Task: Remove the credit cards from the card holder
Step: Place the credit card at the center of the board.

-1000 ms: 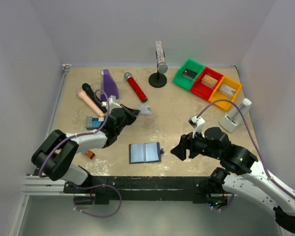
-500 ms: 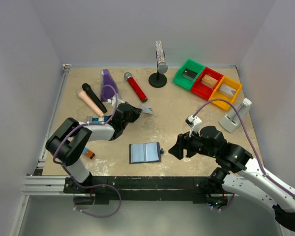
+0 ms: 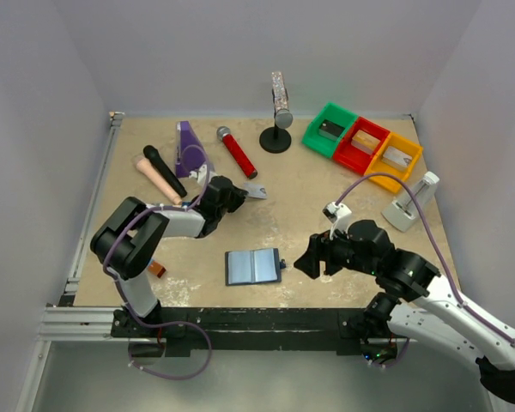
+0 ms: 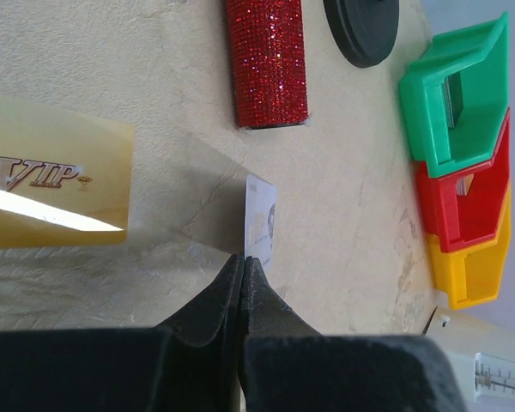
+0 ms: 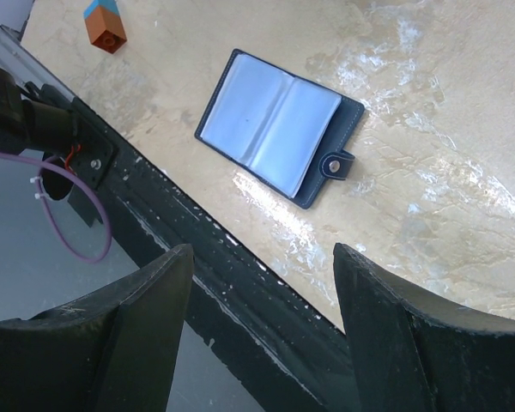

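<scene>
My left gripper is shut on a pale silvery credit card, pinching its near edge and holding it edge-on low over the table. An orange-gold credit card marked VIP lies flat just left of it. The dark navy card holder lies open near the table's front edge, blue-grey pockets up and snap tab to the right. My right gripper hangs open over the front edge, right of the holder, with nothing between its fingers.
A red glitter microphone and a black round stand base lie beyond the left gripper. Green, red and yellow bins sit back right. A black microphone, purple piece and orange brick lie left.
The left arm's elbow has swung up and right over the blue block while its gripper kept the silvery card near the same spot. The right gripper has drifted slightly left.
</scene>
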You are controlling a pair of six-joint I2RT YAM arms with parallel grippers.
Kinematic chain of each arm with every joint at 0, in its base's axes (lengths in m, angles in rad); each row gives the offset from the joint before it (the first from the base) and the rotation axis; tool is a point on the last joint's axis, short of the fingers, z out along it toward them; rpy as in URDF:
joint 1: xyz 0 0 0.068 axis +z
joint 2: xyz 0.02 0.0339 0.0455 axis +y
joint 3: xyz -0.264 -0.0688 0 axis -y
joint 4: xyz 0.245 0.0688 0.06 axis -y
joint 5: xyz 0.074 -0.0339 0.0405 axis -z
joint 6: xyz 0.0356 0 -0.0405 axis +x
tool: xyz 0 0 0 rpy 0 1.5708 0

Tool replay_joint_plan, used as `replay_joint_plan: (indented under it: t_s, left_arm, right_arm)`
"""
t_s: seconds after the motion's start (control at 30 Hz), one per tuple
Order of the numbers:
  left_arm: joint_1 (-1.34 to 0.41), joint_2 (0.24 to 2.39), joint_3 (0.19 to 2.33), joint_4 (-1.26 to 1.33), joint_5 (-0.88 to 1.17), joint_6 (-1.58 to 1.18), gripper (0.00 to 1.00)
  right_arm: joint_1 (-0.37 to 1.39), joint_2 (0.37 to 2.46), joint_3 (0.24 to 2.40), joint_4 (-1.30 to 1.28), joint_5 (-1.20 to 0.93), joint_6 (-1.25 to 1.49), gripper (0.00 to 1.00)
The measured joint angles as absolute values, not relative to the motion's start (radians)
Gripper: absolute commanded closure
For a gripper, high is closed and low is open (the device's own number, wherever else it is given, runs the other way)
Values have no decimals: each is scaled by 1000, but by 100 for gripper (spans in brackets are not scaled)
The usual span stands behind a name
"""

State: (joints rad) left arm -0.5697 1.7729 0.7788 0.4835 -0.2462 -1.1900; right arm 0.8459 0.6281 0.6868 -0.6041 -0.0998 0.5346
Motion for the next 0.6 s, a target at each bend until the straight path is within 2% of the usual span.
replay_joint_plan:
  t_s: [0.1,0.43,0.6]
  left_arm:
    - [-565,1781,792,470,-239,-1189,100]
    - [-546,1794,802,429,-208,-1184,77]
    - [-542,1798,802,424,-184,-1181,69]
  right_arm:
    - [846,629,681,-604,-100,535,30]
    - [846,641,678,-605,-104,533,30]
    - [846,641,678,-605,-104,532,29]
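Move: The left hand still pinches the credit card, whose middle is some 3 cm ahead, 3 cm right and 2 cm below the hand point, just over the board. The gold card lies about 7 cm left and 1 cm ahead of the hand. The red microphone's middle is roughly 15 cm ahead and 1 cm left. From the idle right hand, the credit card is about 26 cm ahead, 16 cm left and 16 cm lower. The left hand sinks about 1.5 cm towards the board and opens roughly a quarter, letting go of the credit card. ##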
